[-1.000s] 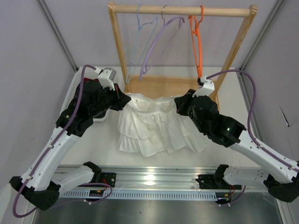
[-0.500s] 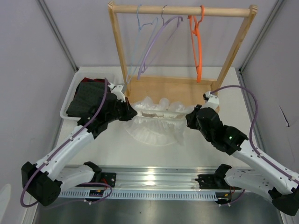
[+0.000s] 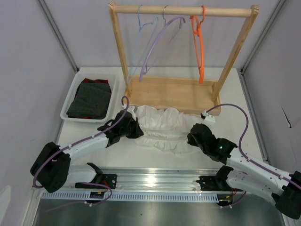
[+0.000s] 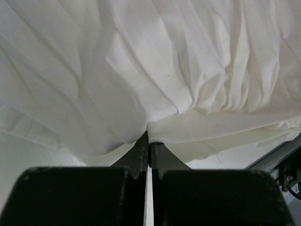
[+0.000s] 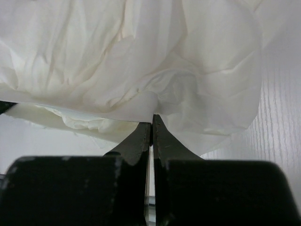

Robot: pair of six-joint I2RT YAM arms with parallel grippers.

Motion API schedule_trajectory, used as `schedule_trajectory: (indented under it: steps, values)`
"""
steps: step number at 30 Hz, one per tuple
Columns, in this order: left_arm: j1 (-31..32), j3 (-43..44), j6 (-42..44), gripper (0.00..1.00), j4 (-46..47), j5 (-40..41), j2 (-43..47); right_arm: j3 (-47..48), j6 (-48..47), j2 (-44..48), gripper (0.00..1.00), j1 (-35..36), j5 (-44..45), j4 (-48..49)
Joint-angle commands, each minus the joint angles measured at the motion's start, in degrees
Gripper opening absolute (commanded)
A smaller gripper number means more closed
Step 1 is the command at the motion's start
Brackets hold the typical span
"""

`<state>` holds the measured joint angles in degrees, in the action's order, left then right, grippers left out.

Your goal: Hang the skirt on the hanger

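Note:
The white ruffled skirt [image 3: 162, 126] lies bunched on the table between my two arms, just in front of the wooden rack base. My left gripper [image 3: 133, 128] is shut on the skirt's left edge; its wrist view shows the fabric [image 4: 155, 80] pinched at the jaw tips [image 4: 149, 138]. My right gripper [image 3: 192, 136] is shut on the skirt's right edge, with white cloth [image 5: 141, 61] caught at its tips [image 5: 151, 121]. The orange hanger [image 3: 199, 44] hangs by its hook on the right part of the rack's bar, well above and behind the skirt.
A wooden rack [image 3: 183, 10] with a flat wooden base [image 3: 171, 92] stands at the back. A lilac hanger [image 3: 157, 40] and a pale blue hanger [image 3: 141, 28] hang left of the orange one. A white tray [image 3: 70, 101] at back left holds a dark folded garment [image 3: 91, 99].
Both arms have come down and toward the near edge with the skirt. The skirt, held spread and hanging a second ago, now lies bunched low on the table.

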<state>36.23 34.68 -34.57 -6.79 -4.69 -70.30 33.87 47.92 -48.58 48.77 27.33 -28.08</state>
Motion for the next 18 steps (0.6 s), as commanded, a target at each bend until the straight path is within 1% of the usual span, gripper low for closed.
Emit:
schedule_trajectory:
  steps: [1,3,4,5,7,8,11,13,16,18]
  values:
    - [0.2,-1.8,-1.7,0.00,6.8,1.2,-1.1,-3.3,0.8,-0.5,0.00,-2.4,-0.3,6.0]
    - [0.5,-2.7,-1.0,0.00,10.5,-0.6,-1.0,-3.7,0.2,-1.2,0.00,-2.7,-1.7,7.2]
    - [0.8,-2.7,-0.7,0.03,11.3,-0.9,-0.3,-3.7,0.0,-1.6,0.00,-2.6,-1.9,7.6]
    - [1.4,-2.9,0.4,0.07,12.0,-1.5,0.4,-3.6,-0.3,-1.8,0.00,-2.6,-2.5,8.6]
    - [1.9,-2.6,2.3,0.11,12.6,-1.6,2.3,-3.0,-1.0,-2.0,0.00,-2.5,-2.6,9.1]
    - [2.0,-2.4,3.0,0.18,13.1,-2.2,2.7,-2.8,-1.2,-2.3,0.00,-2.5,-2.6,9.2]
    - [2.3,-1.8,5.3,0.29,13.1,-3.3,4.6,-1.8,-1.8,-3.4,0.00,-2.4,-2.6,9.0]
    - [2.3,-0.3,6.7,0.31,12.1,-3.7,4.9,-1.5,-1.9,-3.7,0.00,-2.5,-2.5,9.1]
    - [2.4,1.4,7.9,0.37,9.8,-4.3,5.6,-1.4,-1.8,-4.0,0.00,-2.5,-2.6,9.2]
    - [2.5,1.9,8.3,0.43,8.7,-4.6,6.5,-1.2,-1.7,-4.1,0.00,-2.5,-2.7,9.0]
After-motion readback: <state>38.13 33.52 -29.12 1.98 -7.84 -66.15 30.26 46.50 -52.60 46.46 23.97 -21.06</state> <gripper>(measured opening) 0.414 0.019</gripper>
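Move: Both hands already pinch the waistband of the skirt near its two ends, just above the table. The skirt's middle lies about 12 cm to the left hand's right, 3 cm farther out and 3 cm lower. The rack base is centred some 20 cm ahead and 15 cm right of that hand, the white bin about 20 cm ahead and 24 cm left. From the right hand, the skirt's middle is about 12 cm left, 6 cm ahead and 4 cm below. The left hand dips about 1 cm, then opens its fingers to nearly half and lets go of its end of the waistband as it climbs some 5 cm off the skirt, shifting about 2.5 cm right and tipping its fingers up about 10 degrees. The right hand sinks about 2.5 cm towards the table early on and then stays there, fingers shut, still pinching the other end. ##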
